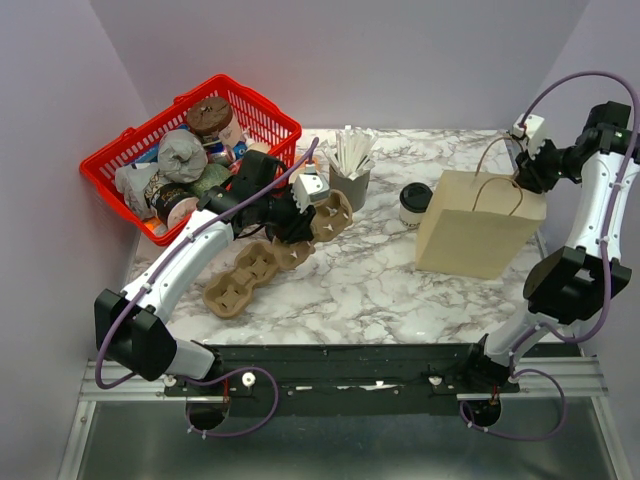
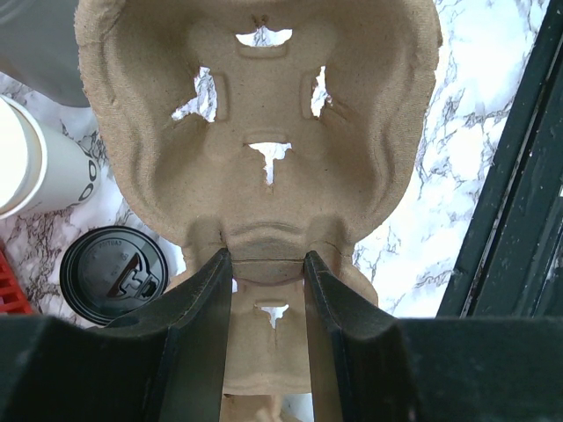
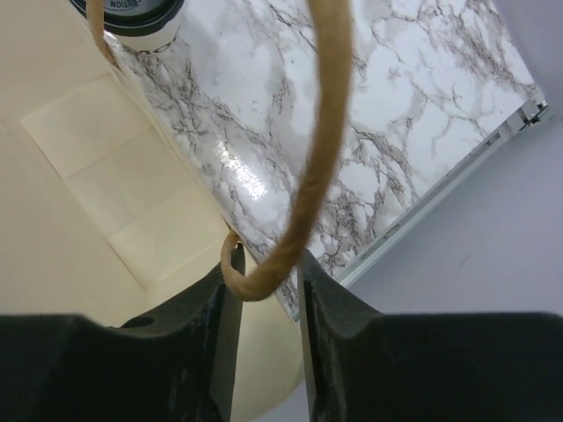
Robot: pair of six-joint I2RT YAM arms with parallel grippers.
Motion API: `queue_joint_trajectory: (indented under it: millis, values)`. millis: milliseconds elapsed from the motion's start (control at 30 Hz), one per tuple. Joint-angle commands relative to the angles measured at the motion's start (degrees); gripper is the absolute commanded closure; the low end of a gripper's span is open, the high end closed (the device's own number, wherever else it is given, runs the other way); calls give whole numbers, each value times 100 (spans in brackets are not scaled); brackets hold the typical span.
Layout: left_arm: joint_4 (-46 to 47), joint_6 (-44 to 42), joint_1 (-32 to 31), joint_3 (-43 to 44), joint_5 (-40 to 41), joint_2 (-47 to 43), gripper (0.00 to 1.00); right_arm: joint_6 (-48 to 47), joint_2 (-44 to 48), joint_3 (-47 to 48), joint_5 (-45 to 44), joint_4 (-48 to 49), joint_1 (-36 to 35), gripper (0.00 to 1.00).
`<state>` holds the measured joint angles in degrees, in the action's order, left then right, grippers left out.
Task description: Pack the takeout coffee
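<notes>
The takeout coffee (image 1: 415, 204), a small white cup with a black lid, stands on the marble table just left of the tan paper bag (image 1: 482, 228); its top edge shows in the right wrist view (image 3: 132, 19). My right gripper (image 1: 522, 150) (image 3: 266, 264) hangs over the bag's right end, closing on the bend of the bag's twine handle (image 3: 327, 132), which touches both fingers. My left gripper (image 1: 300, 215) (image 2: 266, 257) is shut on the narrow middle of a brown pulp cup carrier (image 1: 330, 216) (image 2: 264, 132), left of the coffee.
A second pulp carrier (image 1: 240, 281) lies near the left arm. A red basket (image 1: 262, 112) of mixed groceries sits at the back left. A grey cup of white sticks (image 1: 350, 180) stands mid-back. A black lid (image 2: 114, 274) and a white cup (image 2: 31, 163) lie beside the held carrier.
</notes>
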<state>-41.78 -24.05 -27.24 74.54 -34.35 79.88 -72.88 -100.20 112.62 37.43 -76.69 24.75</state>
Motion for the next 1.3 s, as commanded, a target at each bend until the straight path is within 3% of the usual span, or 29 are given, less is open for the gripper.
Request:
queue_joint_trajectory:
  millis: [0, 167, 300, 433, 667, 967, 1167, 1267]
  values:
    - [-50, -82, -27, 192, 34, 19, 100, -95, 246, -284, 203, -1077, -23, 72]
    - [-41, -82, -27, 166, -10, -25, 100, -173, 685, -705, 150, -1077, -23, 92]
    - [-172, -187, -35, 122, -37, -139, 100, -218, 1300, -1136, 238, -1077, -67, 100]
    - [-313, -293, -27, 17, -46, -306, 100, -358, 2265, -1812, 203, -1085, -304, 99]
    - [-471, -240, -27, -36, -169, -604, 100, -26, 3024, -2482, 220, -1085, -1207, 99]
    - [-507, 49, -18, -239, 94, -1193, 100, 1204, 2647, -1744, 704, -1050, -2465, 100]
    - [-551, 41, 61, 350, 455, -1659, 100, 2409, 1979, -1216, 757, -568, -3493, 100]
    - [-445, 76, 61, 578, 429, -1931, 100, 2734, 1821, -1111, 363, -172, -3897, 100]
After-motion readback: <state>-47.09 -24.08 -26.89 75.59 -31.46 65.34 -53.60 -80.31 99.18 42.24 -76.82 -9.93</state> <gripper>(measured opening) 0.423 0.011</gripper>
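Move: The open paper bag stands with its far right rim between the right fingers, its middle about 10 cm left, 8 cm back and 12 cm below them. The lidded coffee cup is some 23 cm left of that hand, level with it and 16 cm lower; the held cup carrier is about 48 cm left, 10 cm back and 6 cm lower. From the left hand the bag's middle lies some 44 cm right, 4 cm ahead. Right fingers shut on the bag's rim, pulling it back, then some 23 cm left; left hand raises the carrier. ##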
